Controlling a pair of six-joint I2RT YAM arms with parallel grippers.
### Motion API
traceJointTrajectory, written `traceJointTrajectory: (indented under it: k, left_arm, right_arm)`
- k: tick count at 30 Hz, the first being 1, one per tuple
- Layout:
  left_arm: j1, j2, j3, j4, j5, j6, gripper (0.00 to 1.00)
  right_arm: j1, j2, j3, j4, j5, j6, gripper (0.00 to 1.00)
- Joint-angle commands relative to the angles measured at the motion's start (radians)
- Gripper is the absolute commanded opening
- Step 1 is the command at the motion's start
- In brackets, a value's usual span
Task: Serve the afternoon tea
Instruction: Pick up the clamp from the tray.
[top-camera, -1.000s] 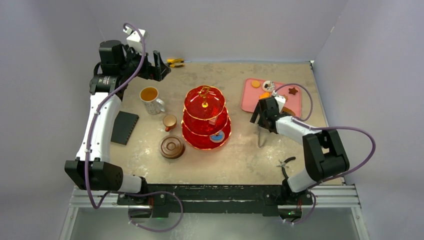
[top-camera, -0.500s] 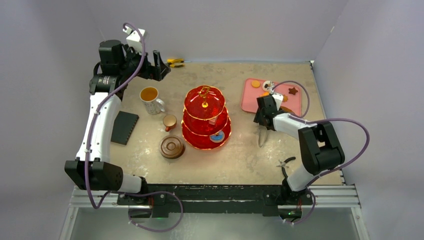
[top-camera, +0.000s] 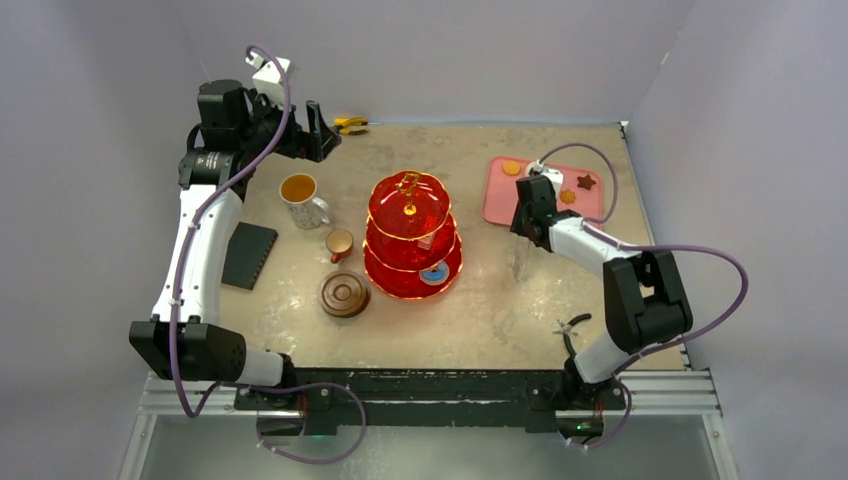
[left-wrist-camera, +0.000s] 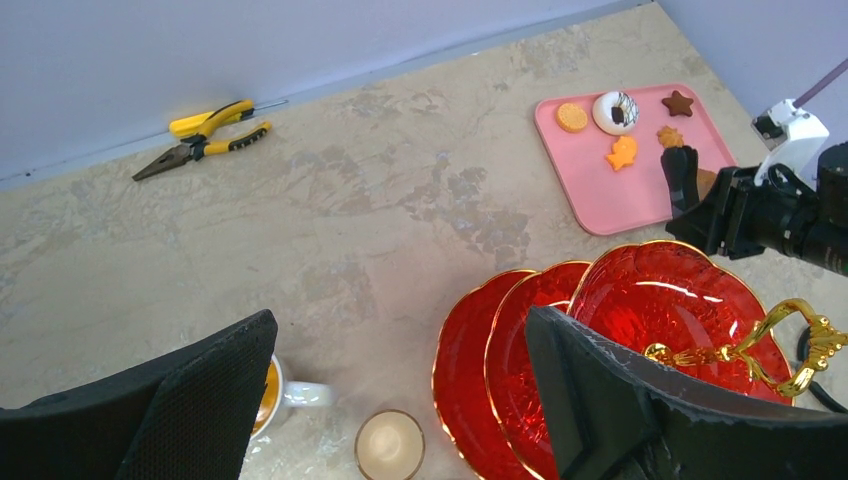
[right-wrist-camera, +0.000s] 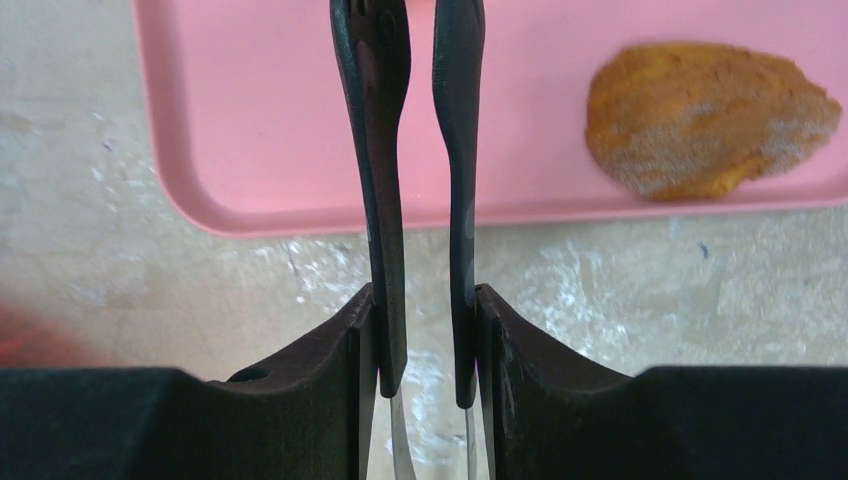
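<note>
The red three-tier stand (top-camera: 412, 235) with a gold handle stands mid-table, a blue pastry (top-camera: 434, 272) on its bottom tier. Left of it are the white mug of tea (top-camera: 300, 195), the small brown cup (top-camera: 339, 243) and the brown saucer (top-camera: 345, 294). Several pastries (top-camera: 586, 182) lie on the pink tray (top-camera: 495, 205). My right gripper (right-wrist-camera: 422, 300) is shut on the black tongs (right-wrist-camera: 385, 150), whose tips reach over the tray's near edge, left of an orange pastry (right-wrist-camera: 705, 120). My left gripper (left-wrist-camera: 400, 330) hangs open high over the back left.
Yellow pliers (top-camera: 350, 125) lie at the back wall. A black notebook (top-camera: 249, 255) sits near the left edge. A small dark tool (top-camera: 572, 325) lies by the right arm's base. Walls close in the table at the back and on the right.
My right gripper's jaws have closed on the tongs and shifted a little toward the back. The left arm has not moved.
</note>
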Motion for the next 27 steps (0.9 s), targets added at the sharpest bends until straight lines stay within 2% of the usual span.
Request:
traceJointTrajectory:
  k: [1, 7, 15, 20, 27]
  left_arm:
    - [0.011, -0.009, 0.042, 0.0, 0.012, 0.019, 0.94]
    - [0.012, -0.016, 0.04, -0.008, 0.006, 0.029, 0.94]
    - [0.013, -0.01, 0.037, -0.003, 0.006, 0.027, 0.94]
    - [0.013, -0.011, 0.037, -0.003, 0.007, 0.026, 0.94]
    - [0.012, -0.01, 0.032, -0.004, 0.007, 0.027, 0.94]
  right_arm:
    - [-0.017, 0.051, 0.122, 0.016, -0.032, -0.041, 0.4]
    - [-0.04, 0.172, 0.21, 0.022, -0.027, -0.046, 0.44]
    - [-0.05, 0.211, 0.211, 0.02, 0.014, -0.038, 0.71]
    - [-0.05, 0.215, 0.215, -0.011, 0.061, 0.0, 0.82]
    - [-0.049, 0.171, 0.184, 0.009, 0.143, 0.028, 0.82]
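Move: The right gripper already holds the clamp, its tips together. The orange cookie on the tray lies about 12 cm ahead of that hand, 2 cm right and 5 cm below. From the cookie, the round orange biscuit is some 5 cm farther out and 4 cm left, the donut 5 cm farther and 2 cm right, and the bread 6 cm nearer and 9 cm right. From the left hand the cookie is roughly 11 cm ahead, 40 cm right and 34 cm below. Keep the clamp in the right gripper and carry it forward over the tray, about 5 cm towards the orange cookie, rising slightly at first. Then sink some 2 cm below the starting height and let the fingers open to nearly wide so the black tips spread either side of the cookie, easing a couple of centimetres right with a slight clockwise turn. ##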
